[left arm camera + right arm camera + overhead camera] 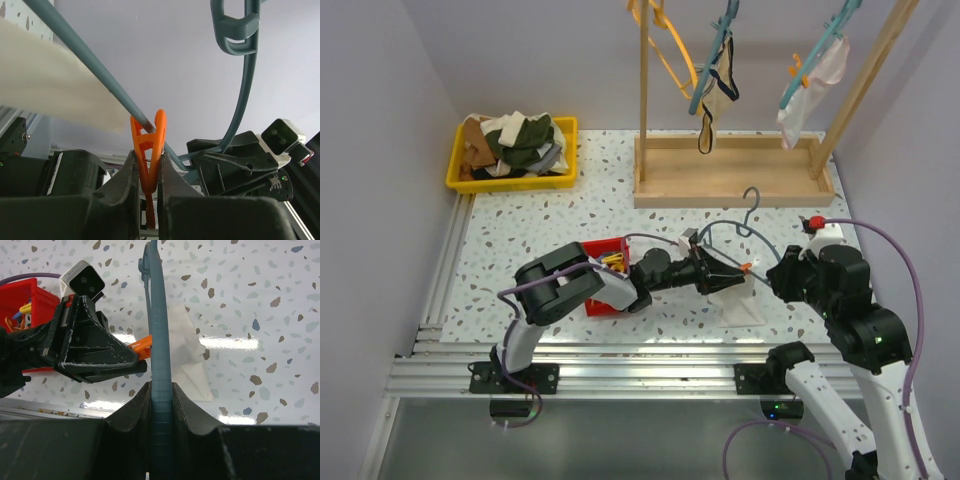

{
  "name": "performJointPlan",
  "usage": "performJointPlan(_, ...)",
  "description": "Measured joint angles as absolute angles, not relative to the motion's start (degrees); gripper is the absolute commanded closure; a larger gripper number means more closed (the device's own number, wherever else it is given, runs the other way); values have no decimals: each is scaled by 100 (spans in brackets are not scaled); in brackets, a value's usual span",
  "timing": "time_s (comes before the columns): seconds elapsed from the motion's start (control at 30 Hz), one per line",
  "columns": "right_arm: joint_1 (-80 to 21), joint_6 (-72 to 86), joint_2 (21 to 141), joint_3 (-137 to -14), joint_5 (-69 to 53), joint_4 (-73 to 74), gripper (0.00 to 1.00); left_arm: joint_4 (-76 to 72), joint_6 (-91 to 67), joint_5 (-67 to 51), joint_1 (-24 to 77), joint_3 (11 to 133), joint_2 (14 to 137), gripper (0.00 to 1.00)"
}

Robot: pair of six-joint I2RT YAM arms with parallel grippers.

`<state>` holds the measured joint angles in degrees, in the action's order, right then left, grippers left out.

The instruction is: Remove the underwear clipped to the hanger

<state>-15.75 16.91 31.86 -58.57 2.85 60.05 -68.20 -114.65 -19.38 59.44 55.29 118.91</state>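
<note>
A grey-blue hanger (752, 205) hangs low over the table front. My right gripper (782, 272) is shut on its bar, which runs upright between the jaws in the right wrist view (160, 340). My left gripper (740, 270) is shut on an orange clip (747, 267) that sits on the hanger bar (90, 65). The clip (150, 145) is squeezed between the jaws. White underwear (735, 305) drops from the hanger onto the table. It also shows in the right wrist view (190, 355) and as a cream blur in the left wrist view (45, 90).
A red bin (605, 275) holding clips stands under the left arm. A yellow bin (453, 170) of clothes is at the back left. A wooden rack (730, 185) at the back carries more hangers with underwear (715, 85).
</note>
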Motion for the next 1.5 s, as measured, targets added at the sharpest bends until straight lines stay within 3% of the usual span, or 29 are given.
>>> performJointPlan(0.27, -1586, 1782, 3240, -5857, 504, 6007, 100, -7030, -11448, -1876, 5922, 5323, 11848, 100)
performJointPlan(0.4, -1586, 1857, 3288, -5857, 642, 6010, 100, -6696, -11067, -1951, 5813, 4797, 11249, 100)
performJointPlan(0.53, -1586, 1905, 3297, -5861, 679, 6010, 100, -4727, -9802, -1894, 5433, 4160, 9631, 100)
performJointPlan(0.77, -1586, 1953, 3299, -5894, 650, 6034, 100, -646, -7417, -668, 4886, 4418, 7116, 100)
performJointPlan(1.0, -1586, 1973, 3317, -5894, 593, 6036, 100, 1723, -6519, 425, 4700, 4480, 6847, 100)
performJointPlan(1.2, -1586, 1990, 3415, -5924, 510, 6036, 100, 2724, -6248, 1092, 4635, 4523, 6960, 100)
performJointPlan(1.23, -1586, 1990, 3422, -5931, 499, 6036, 100, 2825, -6202, 1153, 4604, 4574, 7013, 93)
performJointPlan(1.27, -1586, 1990, 3428, -5942, 497, 6038, 100, 2884, -6173, 1216, 4567, 4633, 7074, 74)
performJointPlan(1.33, -1586, 1988, 3452, -5981, 495, 6040, 100, 2963, -6086, 1304, 4501, 4748, 7199, 57)
performJointPlan(1.37, -1586, 1988, 3463, -5996, 495, 6040, 100, 2976, -6036, 1341, 4488, 4788, 7244, 34)
performJointPlan(1.5, -1586, 1986, 3518, -6080, 482, 6064, 100, 3083, -5992, 1439, 4464, 4901, 7319, 0)
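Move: The red clothespin box, where my left hand takes the orange clothespin it already holds, lies about 29 cm to its left, 4 cm ahead and some 15 cm below. The blue-grey hanger's middle is about 6 cm ahead and 2 cm to the right at about the same height; the white underwear is roughly 3 cm back, 3 cm right and 14 cm below. From my right hand the box is some 40 cm left, 6 cm ahead and 21 cm down. With the orange clothespin pinched open, I draw my left hand off the hanger's bar and sweep about 29 cm left to the red box, rising slightly before sinking, for some 9 cm net drop and a small forward drift. On the way I swing the fingers from pointing right to down and forward, about 85 degrees, then open them wide over the box. My right hand keeps the hanger gripped, almost still. ##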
